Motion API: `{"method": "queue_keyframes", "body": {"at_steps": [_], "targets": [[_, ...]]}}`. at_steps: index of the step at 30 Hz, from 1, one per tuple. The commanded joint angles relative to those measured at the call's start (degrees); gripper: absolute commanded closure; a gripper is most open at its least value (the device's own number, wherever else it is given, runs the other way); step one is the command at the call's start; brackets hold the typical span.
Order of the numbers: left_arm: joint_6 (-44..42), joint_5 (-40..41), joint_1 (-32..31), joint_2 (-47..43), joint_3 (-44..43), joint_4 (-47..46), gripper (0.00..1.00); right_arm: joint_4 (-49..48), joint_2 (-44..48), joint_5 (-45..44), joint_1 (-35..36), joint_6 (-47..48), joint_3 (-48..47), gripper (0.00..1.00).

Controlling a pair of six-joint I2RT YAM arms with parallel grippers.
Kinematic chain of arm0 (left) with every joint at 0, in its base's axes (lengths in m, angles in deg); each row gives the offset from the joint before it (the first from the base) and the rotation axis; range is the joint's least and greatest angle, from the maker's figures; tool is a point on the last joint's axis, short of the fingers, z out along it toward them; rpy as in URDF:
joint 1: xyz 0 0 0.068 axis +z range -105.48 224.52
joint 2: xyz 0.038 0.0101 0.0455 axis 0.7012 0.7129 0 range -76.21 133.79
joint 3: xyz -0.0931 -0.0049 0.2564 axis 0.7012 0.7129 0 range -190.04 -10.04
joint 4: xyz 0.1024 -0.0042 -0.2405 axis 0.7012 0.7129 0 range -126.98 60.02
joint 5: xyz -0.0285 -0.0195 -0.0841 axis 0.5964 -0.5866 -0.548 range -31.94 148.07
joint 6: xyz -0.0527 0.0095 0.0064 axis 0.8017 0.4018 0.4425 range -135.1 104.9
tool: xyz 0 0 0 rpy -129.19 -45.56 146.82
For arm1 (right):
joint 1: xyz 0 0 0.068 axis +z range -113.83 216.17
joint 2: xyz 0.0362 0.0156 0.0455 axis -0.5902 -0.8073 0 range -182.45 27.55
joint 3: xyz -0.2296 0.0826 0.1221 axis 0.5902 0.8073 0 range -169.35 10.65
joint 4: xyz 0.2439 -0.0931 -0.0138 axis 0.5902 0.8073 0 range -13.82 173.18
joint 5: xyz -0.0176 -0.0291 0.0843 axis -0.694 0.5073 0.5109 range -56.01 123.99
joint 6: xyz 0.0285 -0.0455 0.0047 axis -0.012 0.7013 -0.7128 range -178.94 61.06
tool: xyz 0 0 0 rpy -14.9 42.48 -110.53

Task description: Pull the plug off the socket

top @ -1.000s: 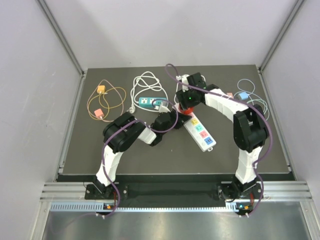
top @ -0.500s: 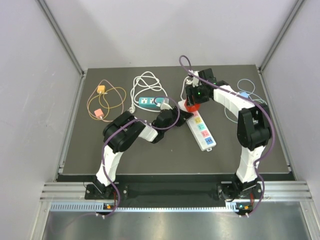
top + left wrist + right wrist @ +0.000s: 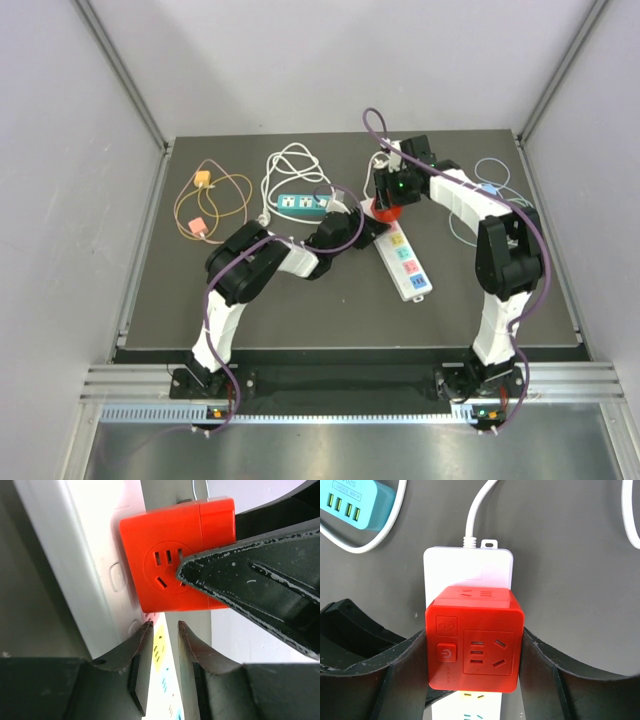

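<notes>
A red cube plug [image 3: 385,209] sits in the far end of a white power strip [image 3: 404,264] lying mid-table. My right gripper [image 3: 387,200] is shut on the red cube, one finger on each side; in the right wrist view the cube [image 3: 475,630] fills the space between the fingers [image 3: 405,670]. My left gripper [image 3: 366,229] lies low beside the strip. In the left wrist view its fingers [image 3: 142,645] stand nearly closed with nothing between them, tips just below the red cube [image 3: 170,575] against the strip [image 3: 85,570].
A teal power strip [image 3: 300,204] with a coiled white cable [image 3: 295,163] lies left of the plug, also in the right wrist view [image 3: 355,502]. An orange cable [image 3: 212,203] lies far left. A light blue cable [image 3: 490,192] lies at the right.
My right gripper has shifted right with the red cube held in it. My left gripper has slid right, up to the strip beside the cube.
</notes>
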Motion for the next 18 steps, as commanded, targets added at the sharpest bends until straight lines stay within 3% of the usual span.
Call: {"method": "queue_keyframes", "body": {"at_steps": [1, 12, 18], "targets": [[-5.70, 0.31, 0.16, 4.91, 0.81, 18.58, 0.66, -5.94, 4.39, 6.87, 0.79, -3.48, -7.88, 1.00], [-7.02, -0.40, 0.16, 5.26, -0.68, 20.96, 0.67, -5.68, 5.01, -6.38, 6.33, 6.45, -8.93, 1.00], [-6.93, -0.49, 0.25, 5.26, -0.60, 21.04, 0.66, -5.33, 4.74, -7.82, 6.86, 8.13, -9.55, 1.00]]}}
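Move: The right hand already grips the red plug, still at the left-forward end of the white strip. From this hand the white strip's middle lies about 9 cm back, 3 cm right and 6 cm lower, and the teal power strip some 19 cm left, 2 cm farther out and 7 cm below. The left fingers are at the white strip just behind the plug, which is about 4 cm ahead of them, straight in line sideways and 2 cm higher. Upward and to the left, the right hand pulls the red plug away from the white strip: a slow start of barely 1 cm up while leaning left, then a quick climb, about 5 cm up and 4 cm left in all, with a little forward and the fingertips swinging up some 10 degrees. Its grip stays shut on the plug. The left hand stays with its part-open fingers on the strip, settling about 1 cm down midway. ##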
